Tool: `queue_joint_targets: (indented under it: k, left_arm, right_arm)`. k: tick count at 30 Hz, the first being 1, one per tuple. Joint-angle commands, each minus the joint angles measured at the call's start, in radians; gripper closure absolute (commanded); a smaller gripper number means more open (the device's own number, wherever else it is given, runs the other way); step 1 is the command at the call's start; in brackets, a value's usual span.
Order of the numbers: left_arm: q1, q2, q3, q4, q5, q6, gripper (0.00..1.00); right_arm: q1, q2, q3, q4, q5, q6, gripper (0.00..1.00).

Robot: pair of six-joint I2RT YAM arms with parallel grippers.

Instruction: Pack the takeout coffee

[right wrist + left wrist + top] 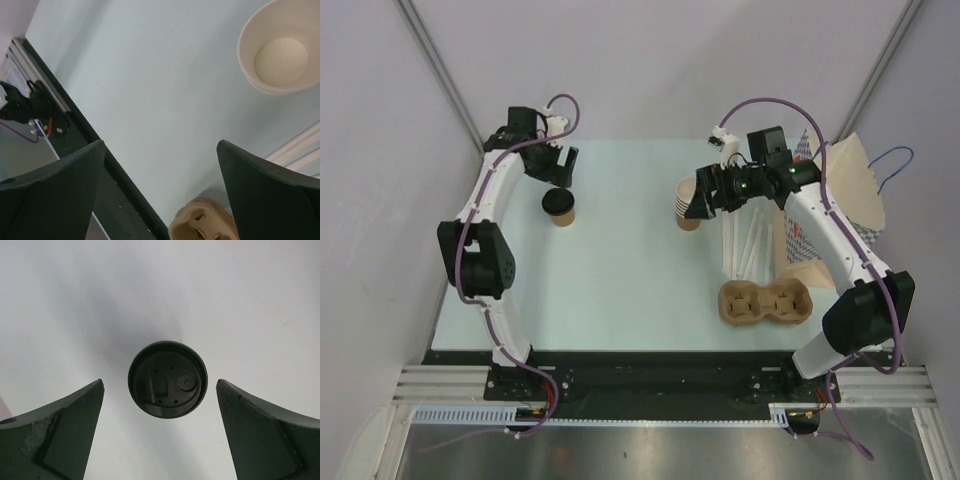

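The takeout coffee [559, 207] is a tan paper cup with a black lid, standing upright on the left part of the pale table. In the left wrist view I look straight down on its black lid [167, 379]. My left gripper [556, 168] hovers above the cup, open, its fingers [75, 430] wide of the lid and apart from it. My right gripper [708, 196] is also open and holds nothing, and it hangs next to the stack of lidless cups [688, 203].
A moulded pulp cup carrier [766, 302] lies at the front right, with white straws [745, 245] behind it. A paper bag [850, 185] lies at the far right. The right wrist view shows the cup stack [280, 47], the carrier [202, 222] and the table's black front rail [100, 150].
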Motion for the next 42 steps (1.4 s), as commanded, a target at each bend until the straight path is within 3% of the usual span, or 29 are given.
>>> queue_joint_targets:
  k: [1, 6, 10, 13, 15, 17, 20, 28, 42]
  left_arm:
    - [0.008, -0.078, 0.145, -0.054, 0.059, 0.006, 0.01]
    - [0.005, -0.213, 0.166, -0.054, 0.235, 0.019, 0.01]
    - [-0.028, -0.41, 0.0, -0.014, 0.327, 0.036, 0.0]
    - [-0.106, -0.524, -0.175, 0.058, 0.318, 0.094, 0.0]
    - [-0.18, -0.625, -0.257, 0.082, 0.276, 0.107, 0.01]
    - [-0.225, -0.694, -0.346, 0.104, 0.249, 0.104, 0.0]
    - [-0.277, -0.742, -0.406, 0.107, 0.232, 0.078, 0.0]
    - [-0.283, -0.791, -0.461, 0.13, 0.24, 0.007, 0.0]
    - [-0.283, -0.819, -0.483, 0.147, 0.229, -0.028, 0.0]
  right_arm:
    - [-0.009, -0.067, 0.073, -0.102, -0.029, -0.154, 0.0]
    - [-0.038, -0.167, 0.016, -0.342, 0.02, -0.438, 0.0]
    - [-0.061, -0.262, -0.073, -0.538, 0.174, -0.634, 0.03]
    - [-0.074, -0.36, -0.186, -0.612, 0.266, -0.772, 0.12]
    - [-0.077, -0.429, -0.285, -0.616, 0.341, -0.82, 0.28]
    - [-0.077, -0.452, -0.352, -0.584, 0.395, -0.814, 0.4]
    - [-0.08, -0.438, -0.429, -0.58, 0.453, -0.808, 0.46]
    - [-0.097, -0.44, -0.62, -0.419, 0.559, -0.745, 0.51]
    - [-0.104, -0.379, -0.677, -0.312, 0.534, -0.691, 0.58]
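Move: The cup tray lies about 15 cm back, 16 cm right and 20 cm below the right hand. The paper cup stack is some 9 cm ahead and 3 cm left of that hand; the straws lie about 4 cm ahead and 11 cm right. From the left hand, the tray is some 24 cm back and 52 cm right; the lidded cup sits 1 cm back, level sideways, 7 cm below. Right hand swings some 30 cm right, down, back to the tray, half closing; left retreats back and up. ##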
